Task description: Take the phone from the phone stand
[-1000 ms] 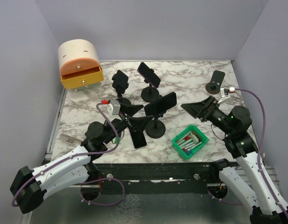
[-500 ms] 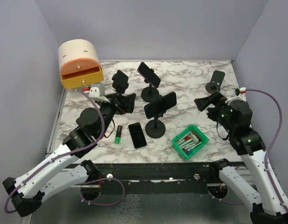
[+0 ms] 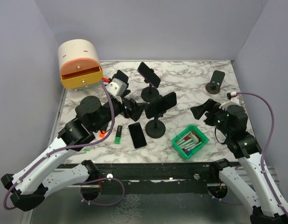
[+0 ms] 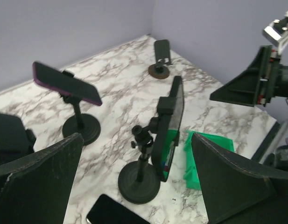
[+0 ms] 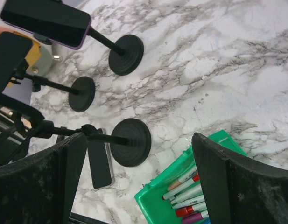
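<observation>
The nearest phone stand (image 3: 156,129) carries a black phone (image 3: 161,104) clamped on its side. In the left wrist view the phone (image 4: 172,119) shows edge-on above the round stand base (image 4: 139,183). My left gripper (image 3: 136,110) hangs open just left of this phone, which it does not touch, and its fingers (image 4: 38,179) are spread wide with the phone in view between them. My right gripper (image 3: 203,111) is open too, right of the stand and above the table. The right wrist view shows the stand base (image 5: 130,142) between its fingers (image 5: 242,186).
Another black phone (image 3: 137,135) lies flat beside the stand, next to a green marker (image 3: 118,135). A green bin (image 3: 190,141) of markers sits to the right. Further back stand a purple phone on a stand (image 3: 149,74), a stand (image 3: 120,81), a small stand (image 3: 216,80) and an orange drawer box (image 3: 80,65).
My left gripper opened fully, left the flat phone on the table, rose and turned near the near stand's phone. The right gripper moved lower and turned.
</observation>
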You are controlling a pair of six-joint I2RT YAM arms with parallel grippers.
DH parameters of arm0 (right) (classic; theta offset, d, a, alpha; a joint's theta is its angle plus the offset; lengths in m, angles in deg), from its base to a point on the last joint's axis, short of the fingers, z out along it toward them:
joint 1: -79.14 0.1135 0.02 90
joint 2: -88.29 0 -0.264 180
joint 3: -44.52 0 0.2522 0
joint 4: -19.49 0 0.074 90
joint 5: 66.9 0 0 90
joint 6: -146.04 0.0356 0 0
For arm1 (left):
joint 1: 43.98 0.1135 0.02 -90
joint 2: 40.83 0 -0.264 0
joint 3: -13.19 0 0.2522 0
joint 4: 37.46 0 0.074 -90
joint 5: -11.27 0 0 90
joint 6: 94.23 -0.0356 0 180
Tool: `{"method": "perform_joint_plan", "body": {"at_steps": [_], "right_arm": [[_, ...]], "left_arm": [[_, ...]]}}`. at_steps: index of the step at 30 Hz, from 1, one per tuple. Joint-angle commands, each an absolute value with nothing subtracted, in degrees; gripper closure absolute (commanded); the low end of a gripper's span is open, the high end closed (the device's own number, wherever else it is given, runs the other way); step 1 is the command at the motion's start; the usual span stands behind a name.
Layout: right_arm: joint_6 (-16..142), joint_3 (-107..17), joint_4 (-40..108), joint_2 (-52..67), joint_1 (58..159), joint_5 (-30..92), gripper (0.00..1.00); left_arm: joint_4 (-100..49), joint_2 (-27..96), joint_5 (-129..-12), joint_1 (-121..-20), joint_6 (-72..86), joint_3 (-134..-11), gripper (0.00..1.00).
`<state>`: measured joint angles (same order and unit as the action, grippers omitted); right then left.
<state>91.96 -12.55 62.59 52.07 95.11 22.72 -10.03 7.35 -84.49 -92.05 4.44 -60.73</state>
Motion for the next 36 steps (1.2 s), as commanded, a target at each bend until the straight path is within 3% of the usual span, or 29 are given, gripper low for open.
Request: {"method": "perform_joint_plan", "body": {"at_steps": [1, 7, 20, 36], "right_arm": [[87.5, -12.8, 59.1, 53.9, 95.3, 27.1, 0.01], [86.5, -13.9, 60.5, 53.9, 95.3, 29.6, 0.01], [86.4, -16.1, 63.2, 55.3, 95.3, 31.0, 0.02], [86.7, -17.5, 63.6, 55.4, 95.3, 32.8, 0.03]], "left_arm": [[-5.9, 9.9, -68.1, -92.2, -2.3, -66.2, 0.03], [1.5, 17.6, -57.9, -92.1, -6.0, -72.4, 0.09], [2.8, 26.4, -59.7, -89.1, -4.5, -76.0, 0.14], [-4.1, 26.4, -50.8, -83.7, 1.9, -70.4, 0.44]]}}
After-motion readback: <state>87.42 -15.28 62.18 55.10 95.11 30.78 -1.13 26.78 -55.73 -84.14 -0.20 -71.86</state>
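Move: The phone on the front stand has its middle about 10 cm to the left hand's right, 4 cm ahead and some 9 cm below. The other phone, flat on the table, is about 3 cm left and 1 cm back, 33 cm below the hand; the purple-edged phone sits some 23 cm ahead, 3 cm right and 12 cm below. From the right hand, the front stand's phone is about 15 cm left, 3 cm ahead and nearly level. Bring the left gripper to the near-left end of the front stand's phone: back off and rise a couple of centimetres while heading right, then dip below the starting height, ending about 6 cm right and 5 cm lower. Swing the fingers some 20 degrees clockwise, tip them down a little and narrow them to a bit over half open, around the phone's edges without shutting. Lift the open right gripper about 3.5 cm. ##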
